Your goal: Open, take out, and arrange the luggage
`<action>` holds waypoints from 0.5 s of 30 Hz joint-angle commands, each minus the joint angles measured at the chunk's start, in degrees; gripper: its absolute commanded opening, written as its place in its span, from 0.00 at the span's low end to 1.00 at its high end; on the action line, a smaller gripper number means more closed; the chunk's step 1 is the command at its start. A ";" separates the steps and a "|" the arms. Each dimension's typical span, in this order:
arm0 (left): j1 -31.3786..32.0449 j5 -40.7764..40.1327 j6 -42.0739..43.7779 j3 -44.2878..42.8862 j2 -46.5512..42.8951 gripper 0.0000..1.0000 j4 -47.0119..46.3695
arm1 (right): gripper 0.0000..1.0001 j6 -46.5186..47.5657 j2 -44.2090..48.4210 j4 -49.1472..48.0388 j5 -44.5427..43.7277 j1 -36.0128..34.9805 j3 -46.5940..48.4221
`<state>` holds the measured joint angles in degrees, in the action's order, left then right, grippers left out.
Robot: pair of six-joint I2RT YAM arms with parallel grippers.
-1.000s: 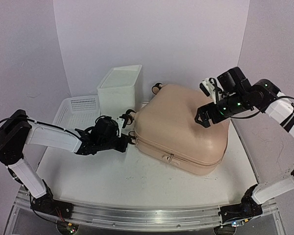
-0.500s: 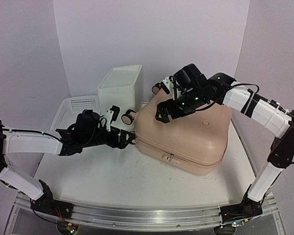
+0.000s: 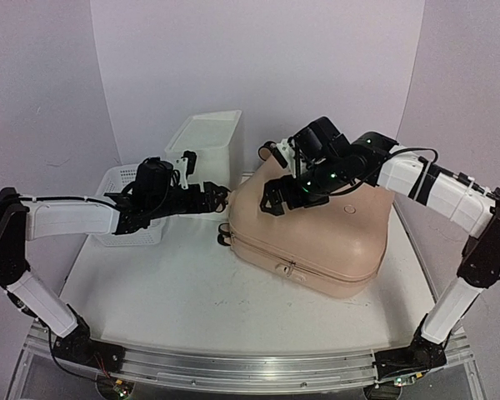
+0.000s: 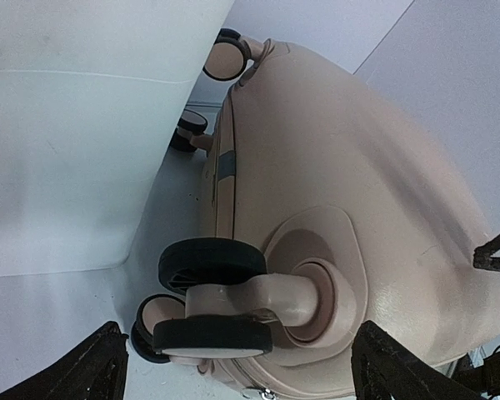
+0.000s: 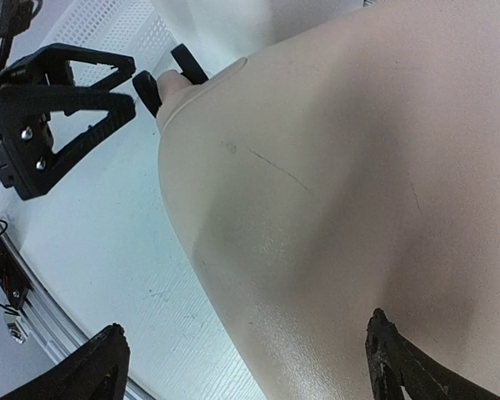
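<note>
The peach-pink luggage (image 3: 317, 225) lies flat and zipped on the table, caster wheels toward the white box. My left gripper (image 3: 220, 197) is open at its left front corner. In the left wrist view a black-and-pink double caster wheel (image 4: 212, 300) sits between the spread fingers of the left gripper (image 4: 242, 371), untouched by either, with the luggage (image 4: 342, 167) shell behind it. My right gripper (image 3: 272, 193) hovers open over the left part of the lid. Close below the right gripper (image 5: 242, 375) is the luggage (image 5: 358, 167), with nothing gripped.
A white plastic drawer box (image 3: 204, 148) stands behind the luggage's wheels. A white mesh basket (image 3: 129, 179) lies to its left, under my left arm. The white table (image 3: 192, 292) stretches in front. The two grippers are close together at the luggage's left corner.
My left gripper has opened, risen and moved forward to the corner wheel. My right arm has swung left across the lid to its left part.
</note>
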<state>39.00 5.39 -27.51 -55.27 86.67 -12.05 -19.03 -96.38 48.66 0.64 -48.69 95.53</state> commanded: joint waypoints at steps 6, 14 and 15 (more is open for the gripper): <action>0.44 9.88 1.60 -8.68 7.54 0.50 -0.17 | 0.98 -1.80 7.48 -2.04 -0.64 -0.26 -4.30; 7.80 14.02 1.46 -8.78 8.23 0.30 -0.27 | 0.98 -0.06 14.18 -1.26 -6.02 -0.20 -8.80; 8.74 14.90 1.33 -8.99 8.83 0.30 -0.25 | 0.98 0.63 14.81 -0.86 -6.69 -0.24 -9.21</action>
<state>41.21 10.70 -25.54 -61.93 93.71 -11.49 -20.03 -86.15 48.58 -1.85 -48.69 87.72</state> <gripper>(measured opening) 0.302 0.984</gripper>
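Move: The luggage's upper near-left caster is almost between the left hand's open fingers, about 4 cm to their right, 2 cm ahead and 2 cm lower; its lower twin sits 12 cm straight beneath it. The luggage's middle lies some 20 cm right, 3 cm back and 9 cm below the left hand; the white box is 15 cm ahead, 4 cm left, 5 cm lower. From the right hand, the upper caster is roughly 13 cm left, 2 cm ahead, 4 cm below. Closing round the upper caster, the left hand goes right about 4 cm; the open right hand retreats right. ##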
